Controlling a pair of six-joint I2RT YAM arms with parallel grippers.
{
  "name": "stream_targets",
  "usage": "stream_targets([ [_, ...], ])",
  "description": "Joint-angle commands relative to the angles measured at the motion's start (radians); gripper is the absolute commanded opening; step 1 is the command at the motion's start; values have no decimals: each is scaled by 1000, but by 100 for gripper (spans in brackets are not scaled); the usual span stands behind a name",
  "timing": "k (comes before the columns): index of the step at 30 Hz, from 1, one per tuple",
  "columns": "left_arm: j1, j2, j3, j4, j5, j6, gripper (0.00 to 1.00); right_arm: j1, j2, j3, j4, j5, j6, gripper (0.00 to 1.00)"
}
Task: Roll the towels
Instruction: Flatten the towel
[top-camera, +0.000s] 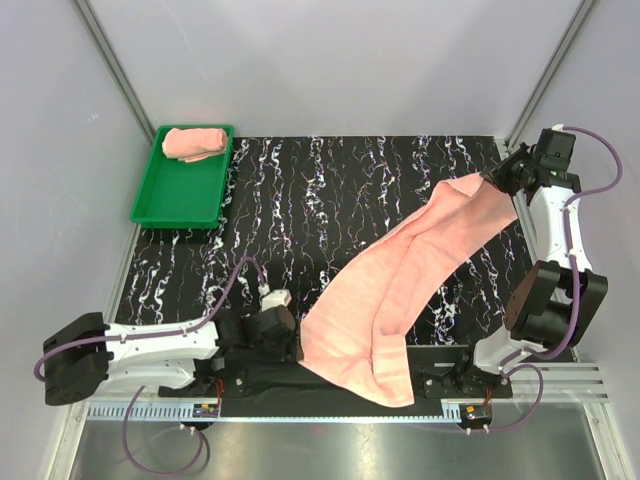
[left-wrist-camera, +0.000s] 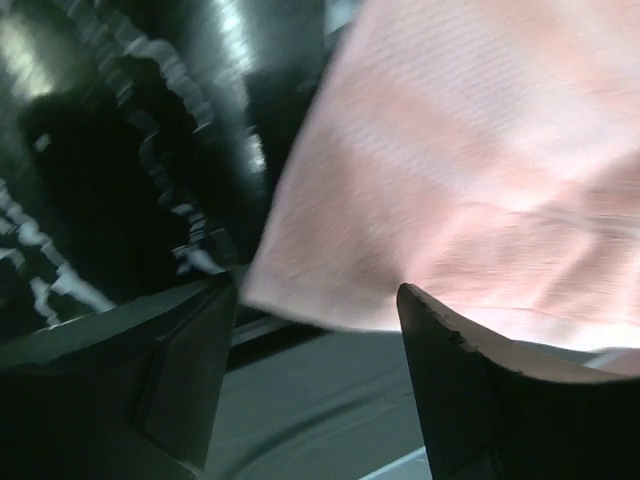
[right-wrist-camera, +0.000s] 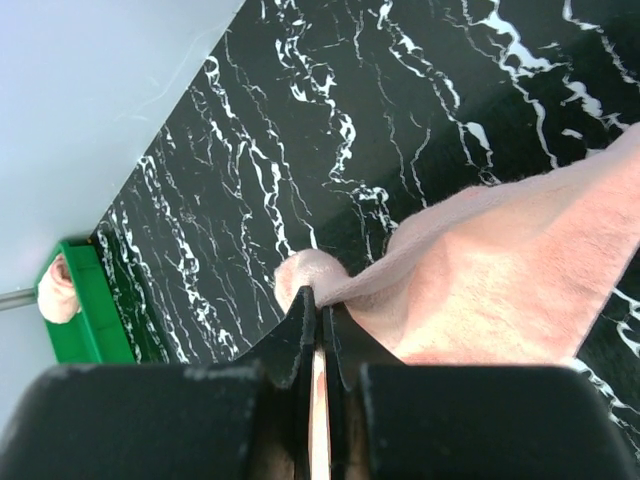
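A long salmon-pink towel (top-camera: 400, 290) stretches diagonally from the near table edge up to the far right. My right gripper (top-camera: 497, 180) is shut on its far corner, with the cloth (right-wrist-camera: 480, 270) pinched between the fingertips (right-wrist-camera: 322, 305) and lifted off the table. The towel's near end drapes over the front edge. My left gripper (top-camera: 275, 325) rests low just left of that near end, still part open, with the towel's near corner between its fingers (left-wrist-camera: 445, 340), which are closing on it. A second towel (top-camera: 195, 142), rolled, lies in the green tray (top-camera: 180, 195).
The green tray (right-wrist-camera: 85, 310) sits at the far left corner of the black marbled table (top-camera: 300, 200). Grey walls close in the left, back and right sides. A metal rail (top-camera: 330, 412) runs along the near edge between the arm bases.
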Motion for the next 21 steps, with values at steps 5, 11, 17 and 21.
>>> stream_targets([
  [5,-24,76,-89,-30,-53,-95,62,-2,-104,-5,-26,48,-33,0],
  [11,-39,157,-54,54,-85,-87,51,-2,-118,-14,-35,50,-42,0],
  [17,-39,130,-17,79,-134,-87,16,-2,-135,-27,-43,50,-50,0],
  [21,-39,85,12,27,-168,-77,0,-2,-146,-29,-60,47,-54,0],
])
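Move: The near left corner of the towel, lying over the table's front edge, is almost under my open left hand: level with it fore and aft, about 1 cm left and 2 cm below. The towel's folded flap lies some 19 cm right and 4 cm back from that hand, its near right corner about 23 cm right and 10 cm back. From my raised right hand, the near left corner is roughly 38 cm back, 40 cm left and 22 cm below. I shift my left hand about 2.5 cm left and 2 cm down onto the towel's near left corner, rolling it some 10 degrees, and shut the fingers from wide open to pinch the corner tip. Meanwhile my right hand keeps its pinch on the towel's raised far end and eases it back about 2.5 cm, slightly up. ##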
